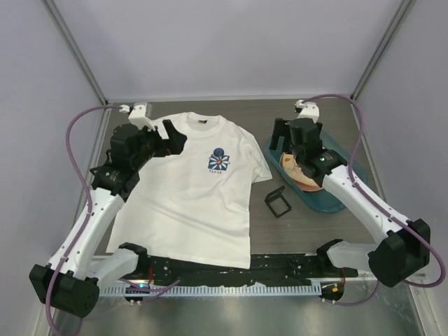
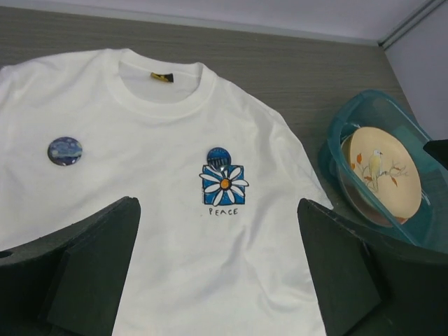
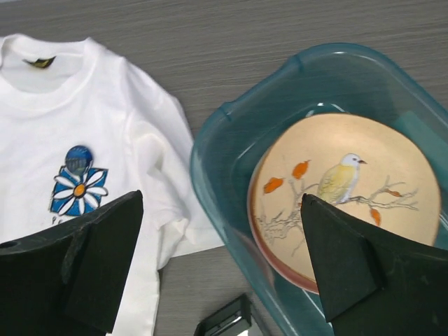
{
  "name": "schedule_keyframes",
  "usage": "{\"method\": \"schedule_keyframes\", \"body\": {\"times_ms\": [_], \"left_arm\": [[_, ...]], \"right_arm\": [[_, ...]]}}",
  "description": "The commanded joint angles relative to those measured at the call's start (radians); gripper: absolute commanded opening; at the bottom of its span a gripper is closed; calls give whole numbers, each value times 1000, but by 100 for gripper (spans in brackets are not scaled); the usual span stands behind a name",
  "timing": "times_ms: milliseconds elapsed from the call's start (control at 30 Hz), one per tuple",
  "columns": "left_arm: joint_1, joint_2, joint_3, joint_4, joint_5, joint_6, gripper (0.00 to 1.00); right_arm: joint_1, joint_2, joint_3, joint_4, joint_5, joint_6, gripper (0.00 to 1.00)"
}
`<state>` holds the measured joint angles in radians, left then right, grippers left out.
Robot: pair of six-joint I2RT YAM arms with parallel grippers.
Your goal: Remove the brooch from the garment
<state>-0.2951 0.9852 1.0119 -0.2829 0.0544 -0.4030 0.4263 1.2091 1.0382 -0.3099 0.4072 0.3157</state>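
Observation:
The garment, a white T-shirt [image 1: 189, 203], lies flat on the table with a blue-and-white flower print [image 1: 219, 162] on the chest. In the left wrist view a round dark-blue brooch [image 2: 65, 150] is pinned on the shirt to the left of the print. A second dark-blue round pin [image 2: 218, 156] [image 3: 78, 159] sits just above the flower. My left gripper [image 1: 173, 138] [image 2: 217, 203] hangs open over the shirt's left shoulder area, nothing between its fingers. My right gripper [image 1: 287, 135] [image 3: 220, 196] is open above the basin's near-shirt end, holding nothing.
A teal basin [image 1: 334, 203] [image 3: 210, 140] stands right of the shirt and holds a plate [image 3: 350, 189] with a bird picture. A small black square box [image 1: 278, 201] [image 3: 227, 320] lies between the shirt's hem side and the basin.

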Motion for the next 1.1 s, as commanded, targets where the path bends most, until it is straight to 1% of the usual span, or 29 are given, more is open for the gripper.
{"method": "schedule_keyframes", "body": {"times_ms": [0, 67, 100, 167, 200, 300, 367, 400, 433, 500, 533, 567, 600, 633, 667, 700, 733, 767, 800, 833, 867, 900, 1000, 1067], "left_arm": [[-3, 105, 69, -24, 133, 9, 100], [-3, 150, 97, -42, 169, 6, 100], [-1, 200, 109, -68, 174, -3, 100], [-3, 251, 154, -93, 196, -17, 100], [-3, 307, 174, -119, 209, -31, 96], [-3, 413, 250, -151, 281, -52, 83], [-3, 473, 310, -179, 312, -86, 77], [-4, 503, 327, -185, 349, -95, 70], [-4, 565, 344, -188, 363, -117, 67], [-10, 627, 382, -187, 371, -134, 59], [-13, 682, 398, -188, 368, -137, 58], [-16, 719, 448, -214, 369, -141, 58], [-24, 754, 476, -229, 369, -146, 55], [-27, 826, 503, -239, 377, -149, 53], [-36, 861, 571, -271, 383, -152, 51], [-41, 900, 611, -297, 386, -149, 47], [-47, 944, 651, -323, 383, -146, 44], [-52, 1016, 730, -379, 387, -143, 41], [-59, 1053, 763, -393, 397, -142, 38], [-58, 1079, 787, -404, 401, -142, 36], [-61, 1122, 816, -417, 388, -143, 34], [-61, 1135, 824, -415, 383, -146, 30], [-61, 1176, 830, -403, 329, -145, 26], [-59, 1195, 830, -401, 320, -145, 20]], "right_arm": [[96, 66, 83, 34, -25, -6, 100], [117, 92, 114, 52, -111, -7, 100], [126, 127, 129, 51, -137, 0, 100], [138, 164, 170, 51, -198, 20, 100], [140, 202, 181, 52, -215, 42, 100], [144, 265, 224, 54, -287, 60, 100], [144, 326, 246, 69, -314, 75, 100], [144, 349, 255, 72, -339, 82, 100], [146, 386, 269, 77, -347, 103, 99], [152, 423, 276, 91, -375, 124, 96], [155, 456, 286, 107, -384, 138, 93], [157, 472, 290, 114, -393, 146, 90], [157, 489, 296, 118, -392, 151, 87], [157, 507, 310, 126, -434, 155, 84], [157, 535, 316, 126, -438, 157, 81], [157, 550, 324, 129, -439, 158, 78], [157, 566, 341, 127, -441, 158, 72], [157, 593, 350, 129, -441, 155, 69], [157, 604, 358, 127, -442, 154, 68], [157, 616, 374, 124, -444, 149, 63], [157, 630, 382, 121, -446, 146, 61], [155, 647, 390, 120, -447, 146, 60], [152, 694, 427, 98, -478, 123, 59], [146, 719, 471, 80, -495, 114, 58]]}}
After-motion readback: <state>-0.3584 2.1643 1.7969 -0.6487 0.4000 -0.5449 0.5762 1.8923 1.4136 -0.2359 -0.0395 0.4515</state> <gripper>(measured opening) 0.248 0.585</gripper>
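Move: The brooch on the shirt lies about 14 cm ahead of my left hand, 14 cm to its right and some 24 cm below; from my right hand it is about 10 cm ahead, 23 cm to the left and 18 cm down. The flower print sits right behind the brooch, about 4 cm nearer me, and a dark oval pin lies about 22 cm to its left, level with it. The green tub's middle is about 5 cm ahead of my right hand, 9 cm to its right and 16 cm below. I bring both hands in on the brooch from either side. My left sinks about 21 cm while swinging right and forward, tips some 50 degrees to point steeply down and closes from wide to about a quarter open. My right sweeps 20 cm left off the tub, dropping 12 cm and reaching slightly forward, turns counter-clockwise, tips down and half narrows its fingers; neither hand grips anything yet. ##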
